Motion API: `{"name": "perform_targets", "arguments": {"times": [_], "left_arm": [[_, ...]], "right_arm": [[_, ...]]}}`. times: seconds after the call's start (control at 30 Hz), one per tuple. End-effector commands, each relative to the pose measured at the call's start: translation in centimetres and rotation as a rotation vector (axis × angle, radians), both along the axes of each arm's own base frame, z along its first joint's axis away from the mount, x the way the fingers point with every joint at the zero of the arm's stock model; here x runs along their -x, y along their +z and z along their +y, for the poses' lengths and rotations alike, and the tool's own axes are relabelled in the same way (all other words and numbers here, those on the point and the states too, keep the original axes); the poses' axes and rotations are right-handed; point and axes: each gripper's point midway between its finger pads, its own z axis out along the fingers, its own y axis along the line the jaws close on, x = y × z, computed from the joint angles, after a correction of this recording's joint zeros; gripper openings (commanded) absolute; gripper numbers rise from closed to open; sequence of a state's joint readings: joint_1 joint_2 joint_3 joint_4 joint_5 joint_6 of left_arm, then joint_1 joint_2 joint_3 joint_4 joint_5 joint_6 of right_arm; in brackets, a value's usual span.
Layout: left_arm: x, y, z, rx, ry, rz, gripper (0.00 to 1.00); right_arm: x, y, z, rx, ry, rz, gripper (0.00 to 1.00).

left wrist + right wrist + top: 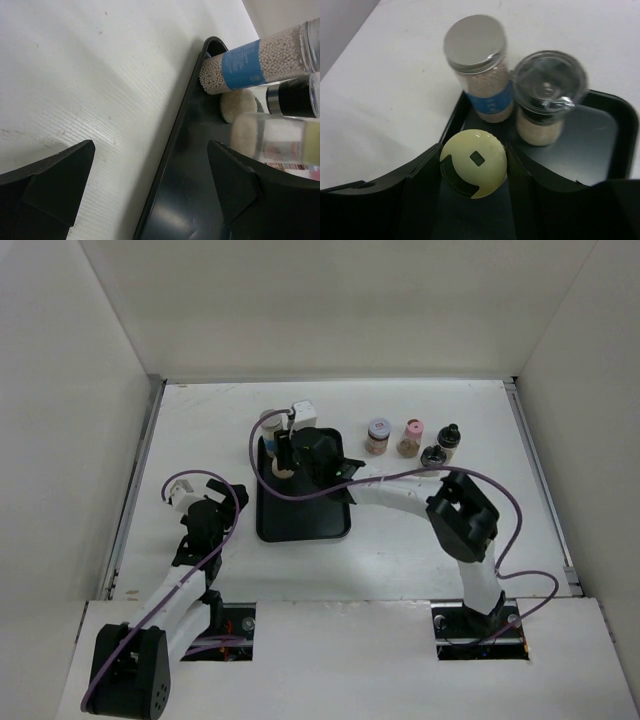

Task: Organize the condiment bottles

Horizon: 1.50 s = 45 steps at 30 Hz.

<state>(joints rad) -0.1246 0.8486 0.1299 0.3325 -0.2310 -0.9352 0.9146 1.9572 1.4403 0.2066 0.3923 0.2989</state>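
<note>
A black tray (300, 525) lies mid-table. In its far left corner stand a grey-lidded bottle with a blue label (480, 65) and a clear-capped grinder bottle (545, 97). Just in front of them, my right gripper (472, 157) is shut on a yellow-lidded bottle (485, 150), one finger against each side of the lid. From above, that gripper (290, 462) hangs over the tray's far end. My left gripper (150, 185) is open and holds nothing, its fingers straddling the tray's left rim (170, 150). Right of the tray stand a purple-lidded bottle (378, 433) and a pink-lidded bottle (411, 433).
Two dark-capped bottles (432, 455) (448, 440) stand right of the pink one. The right arm's elbow (462, 518) hangs over the table near them. White walls close in the table on the left, the right and at the back.
</note>
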Motion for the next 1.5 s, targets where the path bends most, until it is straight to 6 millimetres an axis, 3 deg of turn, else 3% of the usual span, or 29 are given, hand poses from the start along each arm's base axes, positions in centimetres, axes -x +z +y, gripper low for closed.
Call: {"name": "perform_targets", "arguments": {"times": [0.0, 0.1, 0.3, 0.47, 0.67, 0.77, 0.87, 0.97, 1.13, 1.2, 1.27, 1.33, 1.4, 1.47], "left_arm": [[-0.4, 0.9, 0.0, 0.008, -0.001, -0.037, 1.0], [-0.4, 1.0, 0.1, 0.006, 0.007, -0.041, 1.0], [-0.5, 0.9, 0.1, 0.008, 0.004, -0.039, 1.0], [-0.5, 0.8, 0.0, 0.009, 0.0, -0.035, 1.0], [-0.5, 0.7, -0.2, 0.01, -0.006, -0.03, 1.0], [-0.5, 0.9, 0.1, 0.006, 0.004, -0.036, 1.0], [-0.5, 0.8, -0.1, 0.009, -0.006, -0.033, 1.0], [-0.4, 1.1, 0.1, 0.006, 0.003, -0.044, 1.0], [-0.5, 0.9, -0.5, 0.011, -0.017, -0.037, 1.0], [-0.5, 1.0, -0.4, 0.008, -0.01, -0.039, 1.0], [-0.6, 0.8, -0.3, 0.004, -0.009, -0.033, 1.0], [-0.5, 0.9, -0.5, 0.007, -0.016, -0.034, 1.0], [-0.5, 1.0, -0.3, 0.003, -0.01, -0.04, 1.0], [-0.6, 1.0, -0.2, 0.001, -0.004, -0.039, 1.0]], "right_arm": [[-1.2, 2.4, 2.8, -0.055, 0.041, -0.046, 0.44], [-1.4, 1.1, 4.1, -0.022, 0.074, -0.019, 0.45], [-1.8, -0.9, 4.8, -0.002, 0.078, -0.001, 0.47], [-2.0, -2.0, 5.1, -0.012, 0.073, 0.014, 0.65], [-0.9, 1.1, 4.4, -0.055, 0.092, -0.006, 0.88], [0.3, 3.6, 3.0, -0.08, 0.102, -0.026, 0.92], [1.3, 6.2, 0.2, -0.122, 0.091, -0.063, 0.92], [0.7, 7.6, -4.9, -0.146, 0.01, -0.093, 0.86], [-3.5, 5.3, -15.1, -0.119, -0.243, -0.066, 0.55], [-5.1, 3.9, -18.6, -0.084, -0.348, -0.051, 0.53], [-6.4, 2.8, -20.7, -0.043, -0.408, -0.032, 0.57], [-7.8, 1.6, -22.0, -0.011, -0.443, -0.01, 0.74], [-8.9, 0.3, -22.8, 0.021, -0.458, 0.017, 0.87], [-9.6, -0.6, -23.1, 0.046, -0.463, 0.043, 0.92]]}}
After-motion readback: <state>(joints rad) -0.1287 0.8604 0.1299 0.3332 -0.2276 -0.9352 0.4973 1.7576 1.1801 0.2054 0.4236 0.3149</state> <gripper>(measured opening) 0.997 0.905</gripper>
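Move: The spot for the held yellow-capped bottle, on the tray's left half, is about 4 cm left of the right hand, 1 cm ahead and 12 cm below. From this hand the blue-label bottle stands some 8 cm ahead and 5 cm left, the black-capped bottle 8 cm ahead and 1 cm right, the lilac-capped bottle 10 cm ahead and 22 cm right. From the left hand the spot is roughly 5 cm ahead, 10 cm right and 4 cm below. The yellow-capped bottle, still gripped, is lowered about 5 cm and carried 4 cm left onto the tray, and the right fingers open to let go. The hand then draws back slightly, climbs over the tray's near-side bottle and swings right and forward, some 27 cm to the right, turning about 30 degrees clockwise; its fingers narrow, reopen, and it sinks towards the lilac-capped bottle. ##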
